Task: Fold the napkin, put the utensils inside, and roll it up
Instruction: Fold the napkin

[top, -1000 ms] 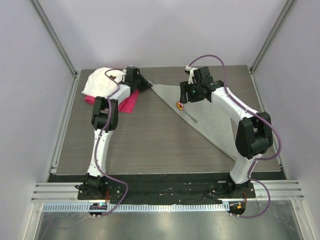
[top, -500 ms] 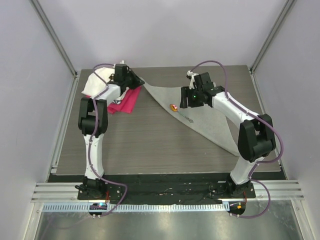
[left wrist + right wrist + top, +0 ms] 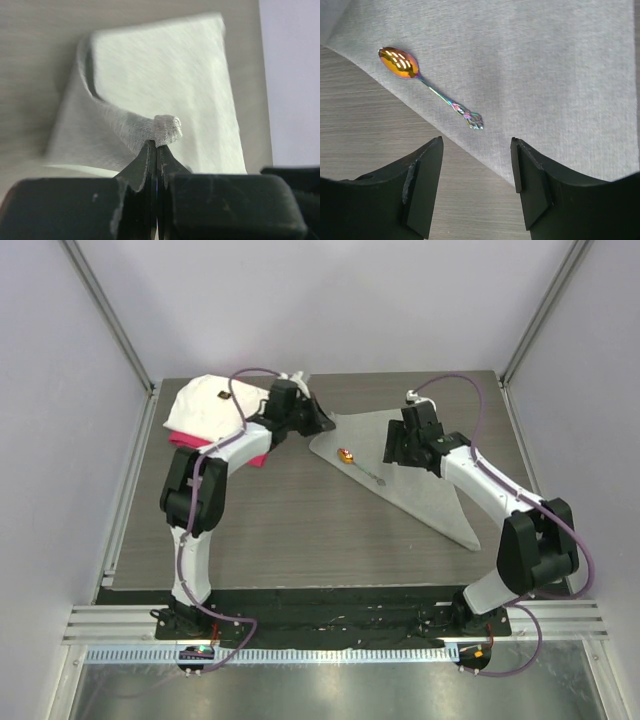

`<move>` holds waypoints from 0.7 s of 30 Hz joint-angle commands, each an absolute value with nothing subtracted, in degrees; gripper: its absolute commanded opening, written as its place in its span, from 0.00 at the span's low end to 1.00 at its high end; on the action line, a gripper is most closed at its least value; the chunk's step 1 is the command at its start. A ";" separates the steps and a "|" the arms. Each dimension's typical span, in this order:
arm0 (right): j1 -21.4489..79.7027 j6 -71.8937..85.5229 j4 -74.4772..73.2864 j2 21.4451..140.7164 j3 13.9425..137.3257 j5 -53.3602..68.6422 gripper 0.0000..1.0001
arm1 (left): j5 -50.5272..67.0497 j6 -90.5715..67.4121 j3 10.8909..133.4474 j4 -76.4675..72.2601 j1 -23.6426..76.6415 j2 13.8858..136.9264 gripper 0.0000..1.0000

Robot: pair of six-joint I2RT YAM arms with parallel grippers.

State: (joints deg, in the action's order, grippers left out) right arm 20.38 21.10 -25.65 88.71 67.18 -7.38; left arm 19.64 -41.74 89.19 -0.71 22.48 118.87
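Note:
The light-grey napkin (image 3: 420,475) lies as a triangle on the table, right of centre. My left gripper (image 3: 322,424) is shut on its left corner, which bunches up above the fingertips (image 3: 165,127) in the left wrist view, a little off the surface. The utensil, a small spoon (image 3: 350,457) with an orange bowl (image 3: 400,62) and a slim iridescent stem, rests on the napkin (image 3: 545,75) close to its diagonal edge. My right gripper (image 3: 393,452) hovers over the napkin, right of the spoon, its jaws wide apart (image 3: 476,142) and holding nothing.
A folded white cloth (image 3: 205,405) with a small dark mark sits at the back left on a magenta-red cloth (image 3: 258,455). Both lie beside the left arm. The dark wood-grain tabletop (image 3: 280,530) ends at pale walls on three sides.
My left gripper has swung right and forward with the napkin corner in it, drawing the cloth's left edge in. My right gripper has backed off to the right of the spoon.

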 commanded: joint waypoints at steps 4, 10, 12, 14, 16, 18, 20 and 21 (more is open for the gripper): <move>19.95 26.19 -24.43 78.41 62.41 -13.45 0.64 | 21.18 -39.11 87.98 -3.52 33.57 116.45 0.00; 20.04 27.07 -26.72 71.64 58.36 -14.15 0.64 | 20.66 -37.88 87.71 -3.52 38.75 118.82 0.00; 20.04 27.59 -27.68 69.01 56.87 -14.33 0.64 | 20.48 -37.62 87.89 -3.52 39.90 119.88 0.00; 20.04 27.77 -28.21 67.51 55.55 -13.98 0.64 | 20.04 -37.53 88.07 -3.43 41.22 120.84 0.00; 19.95 28.12 -28.56 65.93 54.41 -13.71 0.64 | 19.52 -37.44 88.07 -3.52 42.36 121.46 0.00; 20.04 28.30 -28.83 65.31 53.79 -12.92 0.64 | 19.07 -37.27 88.33 -3.08 42.97 122.60 0.00; 19.95 28.39 -29.09 64.60 53.09 -12.40 0.64 | 18.46 -37.18 88.59 -2.46 43.59 123.22 0.00; 20.04 28.39 -29.18 64.43 52.91 -11.78 0.64 | 18.11 -37.18 88.77 -2.37 43.77 123.83 0.00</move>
State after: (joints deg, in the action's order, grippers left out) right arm 20.12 27.22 -28.99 66.32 53.84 -12.43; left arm 19.66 -38.46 87.81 -1.02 42.54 122.43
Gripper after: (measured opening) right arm 0.638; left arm 0.014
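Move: The left gripper already pinches the napkin's left corner in the air. The spoon, where that corner goes, lies about 9 cm back and 11 cm to the right, some 11 cm lower, with its handle tip some 13 cm back and 16 cm right. The middle of the napkin's folded edge is roughly 17 cm back and 19 cm right. From the empty right gripper, the spoon lies about 3 cm ahead, 7 cm left and 11 cm below. Sweep the left gripper right and back on a diagonal, some 20 cm, carrying the pinched napkin corner over the spoon towards its handle tip. Keep the fingers shut, turn the hand about 20 degrees clockwise, then slow and sink 3 to 4 cm. Meanwhile draw the open, empty right gripper back about 7 cm, rightward and up, clear of the fold. ##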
